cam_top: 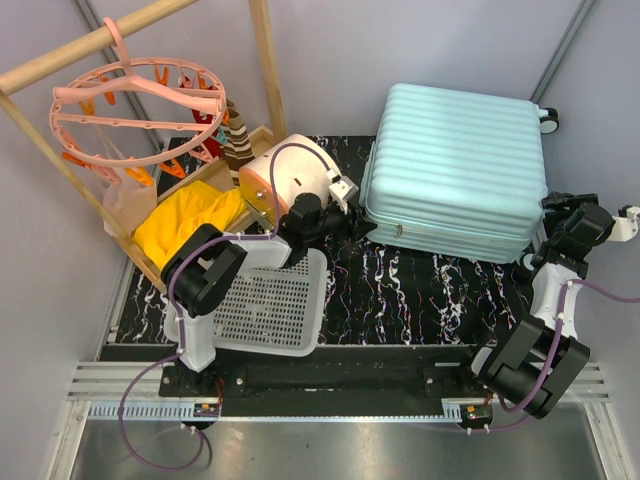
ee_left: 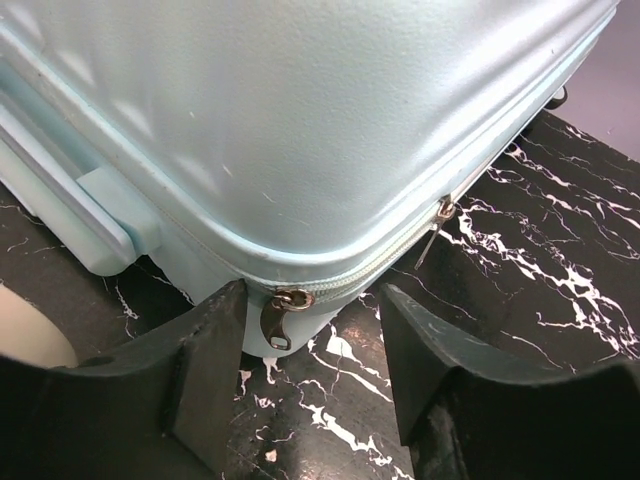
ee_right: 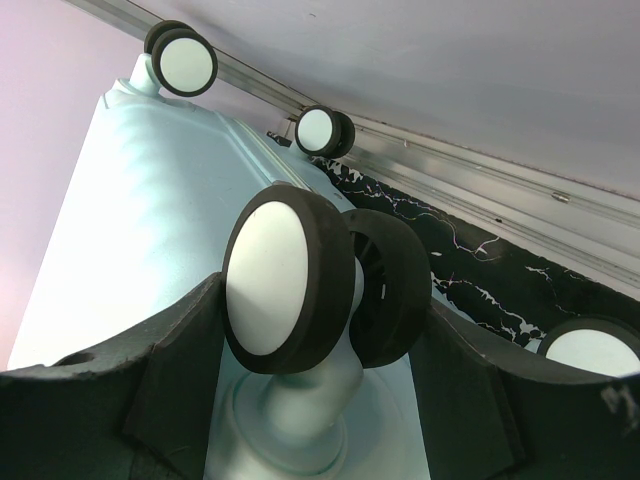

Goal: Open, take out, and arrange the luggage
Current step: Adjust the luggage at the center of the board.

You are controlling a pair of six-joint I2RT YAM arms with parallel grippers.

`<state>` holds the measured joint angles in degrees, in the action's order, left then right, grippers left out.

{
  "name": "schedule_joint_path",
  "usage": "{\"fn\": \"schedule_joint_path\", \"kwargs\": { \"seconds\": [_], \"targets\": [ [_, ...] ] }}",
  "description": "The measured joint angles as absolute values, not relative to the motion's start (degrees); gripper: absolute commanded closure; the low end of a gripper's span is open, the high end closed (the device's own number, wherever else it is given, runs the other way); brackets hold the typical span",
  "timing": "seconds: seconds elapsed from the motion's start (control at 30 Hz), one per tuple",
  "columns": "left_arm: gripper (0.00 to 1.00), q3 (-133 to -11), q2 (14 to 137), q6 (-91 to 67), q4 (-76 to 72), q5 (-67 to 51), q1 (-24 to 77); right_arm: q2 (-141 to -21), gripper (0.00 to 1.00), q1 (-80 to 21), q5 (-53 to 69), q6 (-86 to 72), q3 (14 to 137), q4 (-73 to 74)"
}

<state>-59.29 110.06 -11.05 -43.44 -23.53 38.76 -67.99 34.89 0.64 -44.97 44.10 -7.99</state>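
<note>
The luggage (cam_top: 455,170), a pale mint-blue ribbed hard-shell case, lies flat and zipped shut at the back right of the black marble mat. My left gripper (cam_top: 345,222) is at its near left corner. In the left wrist view the left gripper (ee_left: 312,345) is open, and a brown zipper pull (ee_left: 275,318) hangs between its fingers close to the left finger (ee_left: 205,370), ungripped. A second pull (ee_left: 440,215) sits further along the zip. My right gripper (ee_right: 322,300) at the case's right side (cam_top: 553,240) is closed around a black-and-white double wheel (ee_right: 285,280), with both fingers touching it.
A white perforated basket (cam_top: 268,310) lies in front of the left arm. Behind it stand a cream-and-orange drawer box (cam_top: 290,180), a wooden tray with yellow cloth (cam_top: 185,225), and a wooden rack (cam_top: 268,70) carrying a pink peg hanger (cam_top: 135,105). Walls close in on both sides.
</note>
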Motion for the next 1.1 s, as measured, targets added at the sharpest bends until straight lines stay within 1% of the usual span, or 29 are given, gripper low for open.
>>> {"fn": "schedule_joint_path", "kwargs": {
  "seconds": [0.07, 0.17, 0.2, 0.27, 0.3, 0.4, 0.73, 1.1],
  "targets": [
    [0.53, -59.3, 110.1, -11.3, -43.4, -23.0, 38.8, -68.0, 0.98, 34.9, 0.6, -44.9, 44.1, -8.0],
    [0.63, -59.5, 110.3, -11.6, -43.4, -21.9, 38.7, -68.0, 0.98, 34.9, 0.7, -44.8, 44.1, -8.1],
    [0.72, -59.5, 110.3, -11.8, -43.4, -21.9, 38.7, -68.0, 0.98, 34.9, 0.7, -44.8, 44.1, -8.1],
    [0.80, -59.5, 110.3, -12.2, -43.2, -22.0, 38.6, -68.0, 0.98, 34.9, 0.6, -44.8, 44.1, -8.1],
    [0.89, -59.5, 110.3, -12.3, -43.0, -22.1, 38.5, -68.0, 0.98, 34.9, 0.6, -44.8, 44.1, -8.3],
    [1.00, -59.5, 110.2, -12.8, -42.8, -22.0, 38.3, -68.0, 0.98, 34.9, 0.5, -44.8, 44.0, -8.4],
    [1.00, -59.5, 110.0, -14.2, -42.5, -21.3, 38.2, -68.0, 0.98, 34.9, 0.5, -44.8, 44.0, -8.4],
    [1.00, -58.5, 108.9, -16.1, -42.3, -15.1, 38.7, -67.3, 0.98, 34.9, 2.0, -43.4, 43.6, -8.1]
  ]
}}
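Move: Between the left hand's open fingers, about 1 cm ahead and 1 cm right of their midpoint, lies the zipper pull at the luggage's near left corner. The second zipper pull is some 9 cm right and 1 cm back, the luggage's middle roughly 21 cm right and 12 cm ahead, the cylinder about 16 cm left, 7 cm ahead. From the right hand, still gripping a wheel, the corner pull is some 40 cm left, 2 cm back, 7 cm lower. Closing on the corner zipper pull while easing scarcely 1 cm forward and left, the left fingers go from over half open to nearly shut and pinch it. Then, keeping hold, the hand draws slowly on, forward and left, about 2 cm of travel in all, turning some 10 degrees counter-clockwise. The right hand keeps its grip on the wheel and practically stays in place. ##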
